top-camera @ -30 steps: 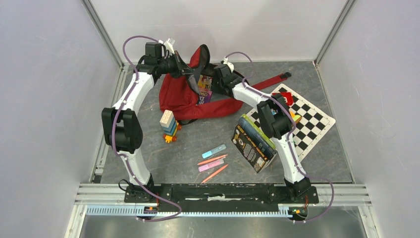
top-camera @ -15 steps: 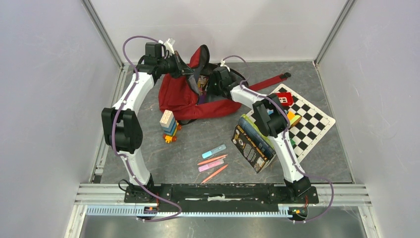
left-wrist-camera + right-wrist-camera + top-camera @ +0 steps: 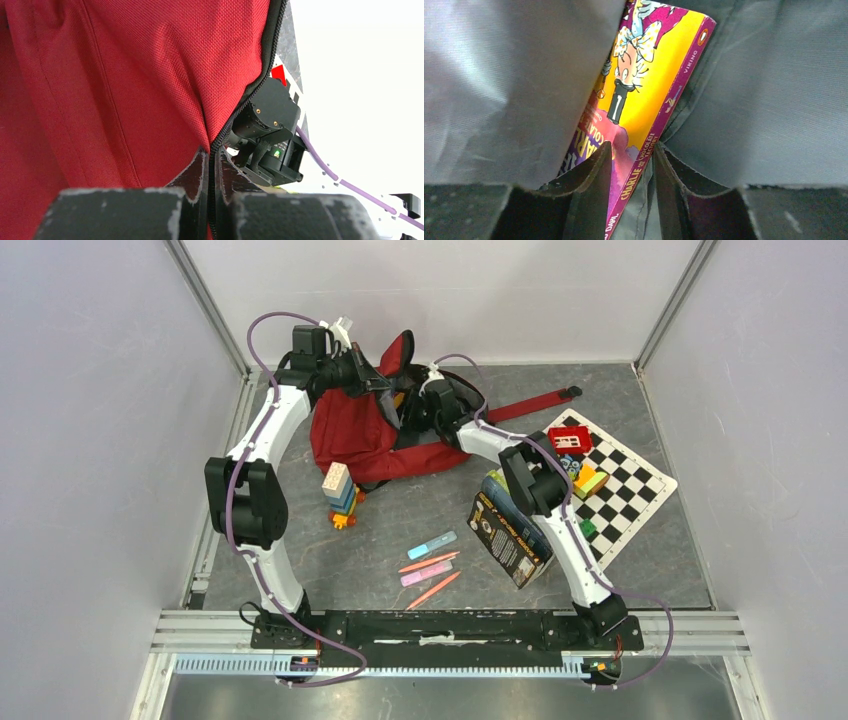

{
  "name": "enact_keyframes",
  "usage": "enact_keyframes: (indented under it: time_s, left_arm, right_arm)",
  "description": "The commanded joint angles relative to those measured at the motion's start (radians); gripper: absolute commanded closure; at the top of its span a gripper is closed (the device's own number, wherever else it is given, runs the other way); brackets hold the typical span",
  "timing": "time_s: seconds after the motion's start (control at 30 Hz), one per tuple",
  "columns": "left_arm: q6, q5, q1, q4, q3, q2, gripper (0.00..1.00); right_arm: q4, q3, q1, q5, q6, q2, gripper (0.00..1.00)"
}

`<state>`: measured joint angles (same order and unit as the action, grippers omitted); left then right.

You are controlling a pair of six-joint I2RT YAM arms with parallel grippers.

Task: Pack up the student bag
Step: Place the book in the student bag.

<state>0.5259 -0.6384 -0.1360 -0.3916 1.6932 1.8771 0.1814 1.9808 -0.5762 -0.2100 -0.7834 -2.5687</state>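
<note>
The student bag (image 3: 360,435), dark red, lies at the back of the table with its mouth held up. My left gripper (image 3: 385,385) is shut on the bag's zip edge (image 3: 212,152), with red fabric (image 3: 125,90) filling that view. My right gripper (image 3: 425,408) reaches into the bag's mouth from the right. Inside, against the grey lining (image 3: 774,100), a yellow and purple paperback (image 3: 649,85) stands slanted between the right gripper's (image 3: 631,147) fingers. The jaws are open, and a gap shows between the spine and the right finger (image 3: 669,175).
A block tower (image 3: 339,492) stands just in front of the bag. Several pens and highlighters (image 3: 430,562) lie mid-table. A few upright books lean by the right arm. A chessboard (image 3: 625,485) at the right carries a small red box (image 3: 569,438) and coloured blocks (image 3: 588,480).
The right arm has pushed left and deeper into the bag. The book that showed at the bag's mouth is now mostly hidden from above. The bag has slid a little left.
</note>
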Motion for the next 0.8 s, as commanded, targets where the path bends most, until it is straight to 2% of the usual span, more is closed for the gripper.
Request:
enact_keyframes:
  time_s: [0.0, 0.17, 0.37, 0.5, 0.63, 0.77]
  left_arm:
    - [-0.009, -0.023, 0.001, 0.041, 0.015, -0.015, 0.98]
    - [-0.014, -0.010, 0.002, 0.039, 0.014, -0.019, 0.98]
    - [-0.024, 0.001, 0.006, 0.034, 0.007, -0.030, 0.98]
    - [-0.027, 0.019, 0.013, 0.048, -0.013, -0.046, 0.98]
    - [-0.045, 0.026, 0.017, 0.036, -0.023, -0.060, 0.98]
    - [-0.062, 0.032, 0.021, 0.031, -0.043, -0.069, 0.98]
  right_arm:
    - [0.094, 0.044, -0.025, -0.070, 0.029, -0.004, 0.58]
    - [0.043, 0.039, -0.020, -0.022, 0.116, 0.055, 0.51]
    - [0.012, -0.116, 0.012, 0.118, 0.334, 0.293, 0.36]
    - [-0.078, -0.160, 0.032, 0.148, 0.460, 0.411, 0.31]
    - [-0.177, -0.231, 0.052, 0.119, 0.580, 0.551, 0.28]
    - [-0.316, -0.339, 0.116, 0.039, 0.624, 0.695, 0.28]
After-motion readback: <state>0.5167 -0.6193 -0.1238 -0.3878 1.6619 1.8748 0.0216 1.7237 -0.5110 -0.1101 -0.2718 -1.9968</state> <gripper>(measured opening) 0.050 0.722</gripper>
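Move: The book lies inside the bag right at my right fingertips, its middle about 2 cm ahead, 3 cm left and 2 cm below. Over it, some 2 cm ahead, 3 cm left and 19 cm up, hangs the flap edge. The block tower is roughly 17 cm back and 14 cm left of my right hand, the standing books about 24 cm back and 23 cm right. From my left hand the book is some 3 cm back, straight below by about 20 cm. I spread my right fingers wider to leave the book, almost in place at first, then draw that hand up out of the bag by about 20 cm and some 10 cm to the right, away from the book and flap, picking up speed and rolling the wrist roughly 30 degrees. My left fingers keep their pinch on the bag's zipped flap edge, easing down about a centimetre. ##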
